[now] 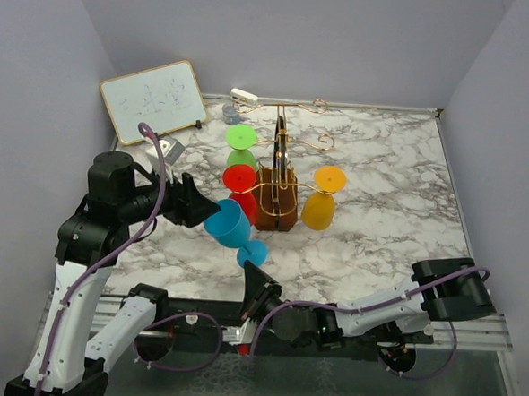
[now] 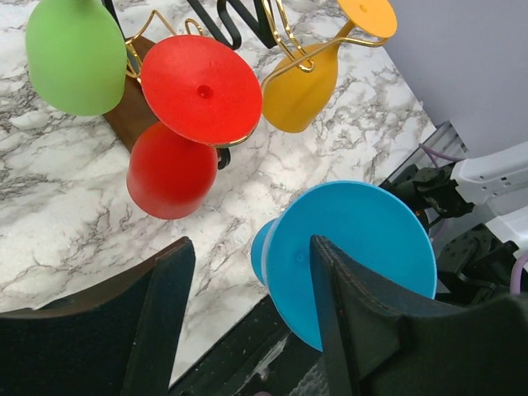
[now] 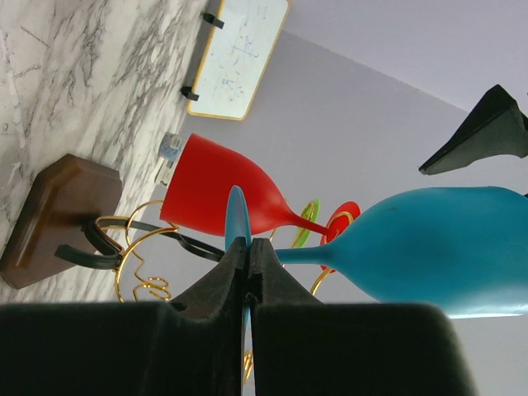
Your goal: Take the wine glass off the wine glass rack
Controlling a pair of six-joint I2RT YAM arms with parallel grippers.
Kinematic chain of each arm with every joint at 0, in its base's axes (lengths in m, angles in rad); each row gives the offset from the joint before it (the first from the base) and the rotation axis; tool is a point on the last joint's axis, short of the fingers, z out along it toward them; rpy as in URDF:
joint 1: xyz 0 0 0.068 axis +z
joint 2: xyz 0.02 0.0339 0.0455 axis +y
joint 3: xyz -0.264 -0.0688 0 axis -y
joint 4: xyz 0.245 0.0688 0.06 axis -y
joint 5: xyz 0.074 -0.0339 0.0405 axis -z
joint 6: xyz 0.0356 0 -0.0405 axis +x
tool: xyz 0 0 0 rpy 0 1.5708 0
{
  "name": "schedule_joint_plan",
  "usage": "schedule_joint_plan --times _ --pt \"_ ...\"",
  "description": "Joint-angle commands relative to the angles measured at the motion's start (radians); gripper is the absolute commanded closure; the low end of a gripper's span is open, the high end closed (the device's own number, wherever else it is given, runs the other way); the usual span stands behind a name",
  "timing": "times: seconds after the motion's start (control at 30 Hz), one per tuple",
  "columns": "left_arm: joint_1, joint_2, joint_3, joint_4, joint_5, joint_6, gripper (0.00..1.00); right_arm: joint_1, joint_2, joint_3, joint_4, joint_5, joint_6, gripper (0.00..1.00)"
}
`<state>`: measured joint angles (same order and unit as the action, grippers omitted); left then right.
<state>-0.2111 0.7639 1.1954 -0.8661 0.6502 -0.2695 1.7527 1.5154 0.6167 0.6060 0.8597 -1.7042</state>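
Note:
The wine glass rack has a brown wooden base and gold wire arms and stands mid-table. Green, red and orange glasses hang on it upside down. A blue wine glass is off the rack, tilted in the air in front of it. My right gripper is shut on the blue glass's foot, which shows edge-on between the fingers. My left gripper is open beside the blue bowl without touching it. In the left wrist view the blue glass sits partly behind my right finger.
A small whiteboard leans at the back left, with a small grey object and a white one near the back wall. The rack's base and red glass stand close behind the blue glass. Side walls enclose the marble table.

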Motion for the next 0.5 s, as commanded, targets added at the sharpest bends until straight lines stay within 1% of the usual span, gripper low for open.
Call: schedule_joint_plan --times 0.0,0.27,0.37,0.47 --pt "-0.011 0.006 0.001 -0.011 -0.023 0.028 0.43 0.004 -0.002 -0.014 0.088 0.010 -0.061 0.99" --pt "-0.027 0.014 -0.018 -0.009 0.000 0.035 0.54 0.004 0.007 -0.019 0.106 0.007 -0.092 0.98" --pt "-0.034 0.019 -0.026 -0.008 0.009 0.039 0.65 0.004 0.011 -0.017 0.104 0.005 -0.090 0.97" --pt "-0.040 0.021 -0.022 -0.011 0.009 0.046 0.85 0.004 0.009 -0.014 0.097 0.006 -0.078 0.95"
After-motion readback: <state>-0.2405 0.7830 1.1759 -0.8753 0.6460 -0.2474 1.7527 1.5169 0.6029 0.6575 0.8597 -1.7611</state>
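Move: The blue wine glass, bowl up and tilted, is held by its foot in the right hand; its middle is about 5 cm ahead, 3 cm left and 8 cm above that hand. From the left hand it lies some 5 cm back, 4 cm right and 7 cm below, one open finger over the bowl. The red wine glass on the rack hangs roughly 9 cm ahead of the left hand, 6 cm right and 9 cm lower, with the green one about 10 cm straight beyond it. Sinking about 1 cm, the left fingers narrow around the blue glass's rim, the right still pinching its foot. ##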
